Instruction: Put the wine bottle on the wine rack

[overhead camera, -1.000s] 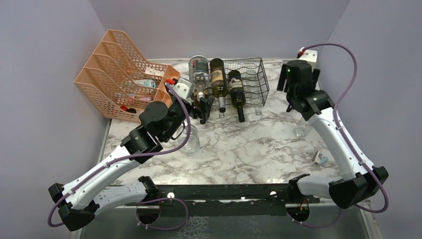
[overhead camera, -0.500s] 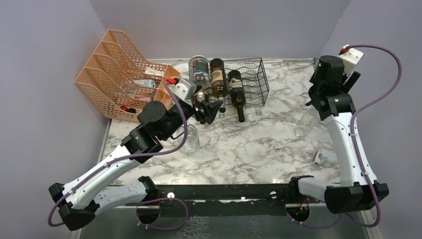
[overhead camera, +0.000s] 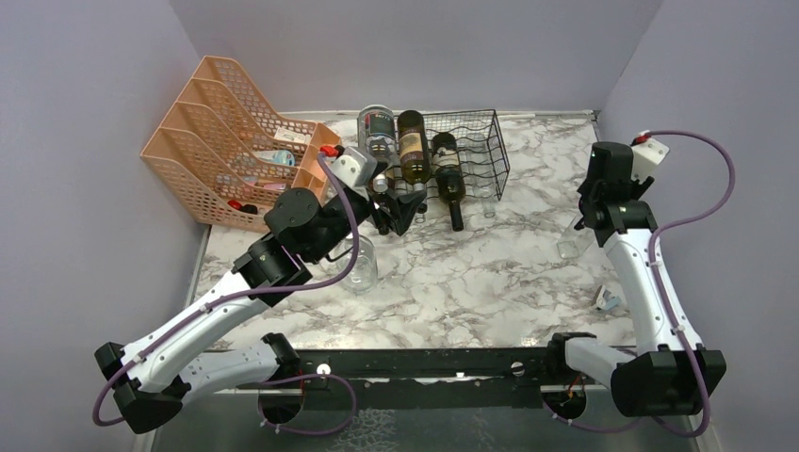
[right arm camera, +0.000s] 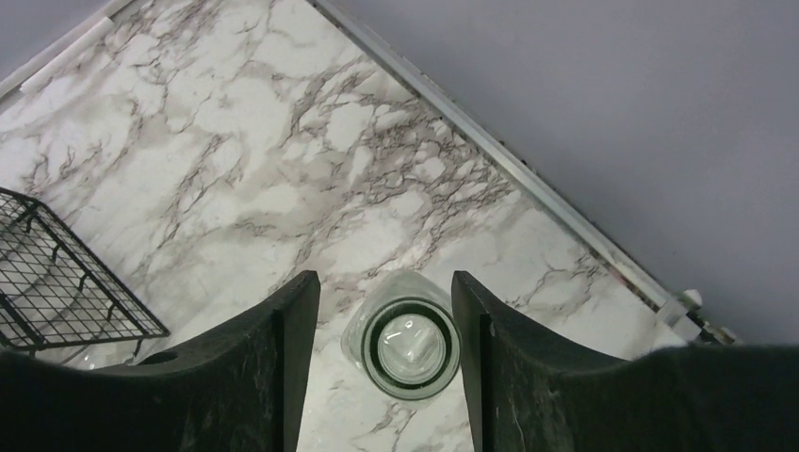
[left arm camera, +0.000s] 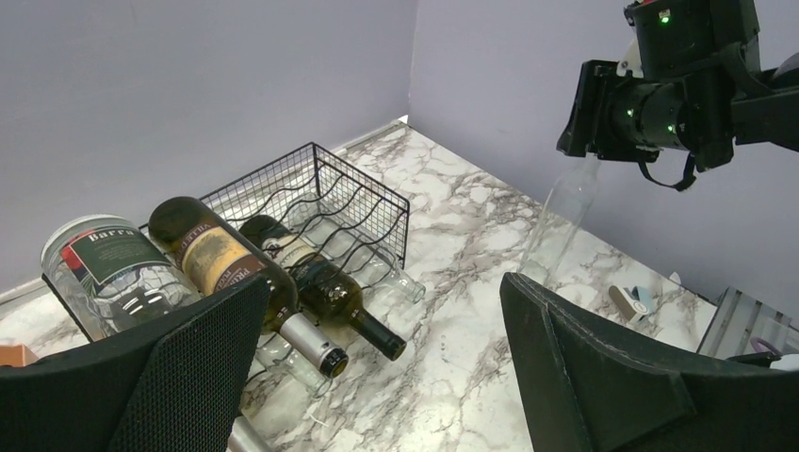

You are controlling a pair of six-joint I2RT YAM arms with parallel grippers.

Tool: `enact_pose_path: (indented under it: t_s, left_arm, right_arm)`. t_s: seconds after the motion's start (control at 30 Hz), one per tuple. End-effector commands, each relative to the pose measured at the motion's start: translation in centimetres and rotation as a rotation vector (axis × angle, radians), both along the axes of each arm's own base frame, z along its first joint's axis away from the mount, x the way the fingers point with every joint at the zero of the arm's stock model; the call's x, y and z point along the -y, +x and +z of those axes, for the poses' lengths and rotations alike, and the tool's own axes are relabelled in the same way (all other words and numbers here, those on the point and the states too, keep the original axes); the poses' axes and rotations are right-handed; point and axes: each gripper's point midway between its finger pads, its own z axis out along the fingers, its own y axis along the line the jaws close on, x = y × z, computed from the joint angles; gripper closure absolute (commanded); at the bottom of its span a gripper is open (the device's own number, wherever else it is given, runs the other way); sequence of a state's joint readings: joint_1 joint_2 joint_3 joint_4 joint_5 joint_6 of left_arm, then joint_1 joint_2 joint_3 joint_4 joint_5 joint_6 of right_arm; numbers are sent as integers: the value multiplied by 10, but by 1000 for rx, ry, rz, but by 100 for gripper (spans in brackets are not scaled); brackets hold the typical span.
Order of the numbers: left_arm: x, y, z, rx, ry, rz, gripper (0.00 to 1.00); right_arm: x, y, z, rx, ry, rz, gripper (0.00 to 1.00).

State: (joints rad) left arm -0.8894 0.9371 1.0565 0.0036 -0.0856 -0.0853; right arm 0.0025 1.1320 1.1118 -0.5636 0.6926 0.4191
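Note:
The black wire wine rack point(overhead camera: 479, 151) stands at the back middle of the table, also visible in the left wrist view point(left arm camera: 350, 202). It holds a labelled jar-like bottle point(overhead camera: 377, 127), a tan-label bottle point(overhead camera: 412, 146) and a dark bottle point(overhead camera: 446, 171). A clear glass wine bottle point(overhead camera: 571, 245) stands upright at the right side of the table. My right gripper point(right arm camera: 384, 320) hangs over it, closing, its jaws straddling the bottle mouth point(right arm camera: 407, 344) with a gap on the left side. My left gripper point(left arm camera: 377, 367) is wide open and holds nothing, just in front of the rack.
A peach mesh file organizer point(overhead camera: 226, 141) fills the back left corner. A clear glass point(overhead camera: 361, 268) stands beside the left arm. A small white item point(overhead camera: 606, 299) lies near the right edge. Purple walls close in on three sides.
The right arm swung from beside the rack out to the right and came down over the clear bottle, its jaws narrowing. The left gripper shifted slightly to the right along the front of the rack.

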Motion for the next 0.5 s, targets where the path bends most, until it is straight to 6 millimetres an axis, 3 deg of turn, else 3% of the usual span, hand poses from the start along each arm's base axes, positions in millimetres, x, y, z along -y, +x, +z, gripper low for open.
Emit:
enact_pose_path:
  t_s: [0.0, 0.17, 0.33, 0.47]
  left_arm:
    - [3, -3, 18, 23, -27, -23, 1]
    - [10, 2, 14, 16, -22, -31, 1]
    - [19, 5, 6, 3, -11, -46, 1]
    - [25, 6, 3, 3, -11, -64, 1]
  right_arm:
    - [-3, -3, 0, 61, 37, -2, 47]
    - [1, -8, -7, 41, 10, -10, 59]
    - [1, -5, 1, 41, -12, 11, 87]
    - [-10, 1, 11, 40, 2, 101, 99]
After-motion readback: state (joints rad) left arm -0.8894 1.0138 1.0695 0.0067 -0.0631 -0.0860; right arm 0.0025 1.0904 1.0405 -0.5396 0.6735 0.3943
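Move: The clear bottle stands with its neck already between the right hand's open fingers, in line with them, its middle about 12 cm below. From that hand the wine rack's centre is roughly 35 cm to the left, 22 cm ahead and 21 cm down; the nearest dark bottle on it is about 30 cm left and 16 cm ahead. From the left hand the clear bottle is some 42 cm right, 10 cm ahead and 27 cm lower. The clear bottle's neck is taken just under its mouth: the right hand sinks about 1.5 cm and eases back nearly 1 cm while its fingers close, stop on the glass and keep squeezing. The left hand, fingers wide open and touching nothing, goes about 3 cm in all, rightward and down with a little forward. ##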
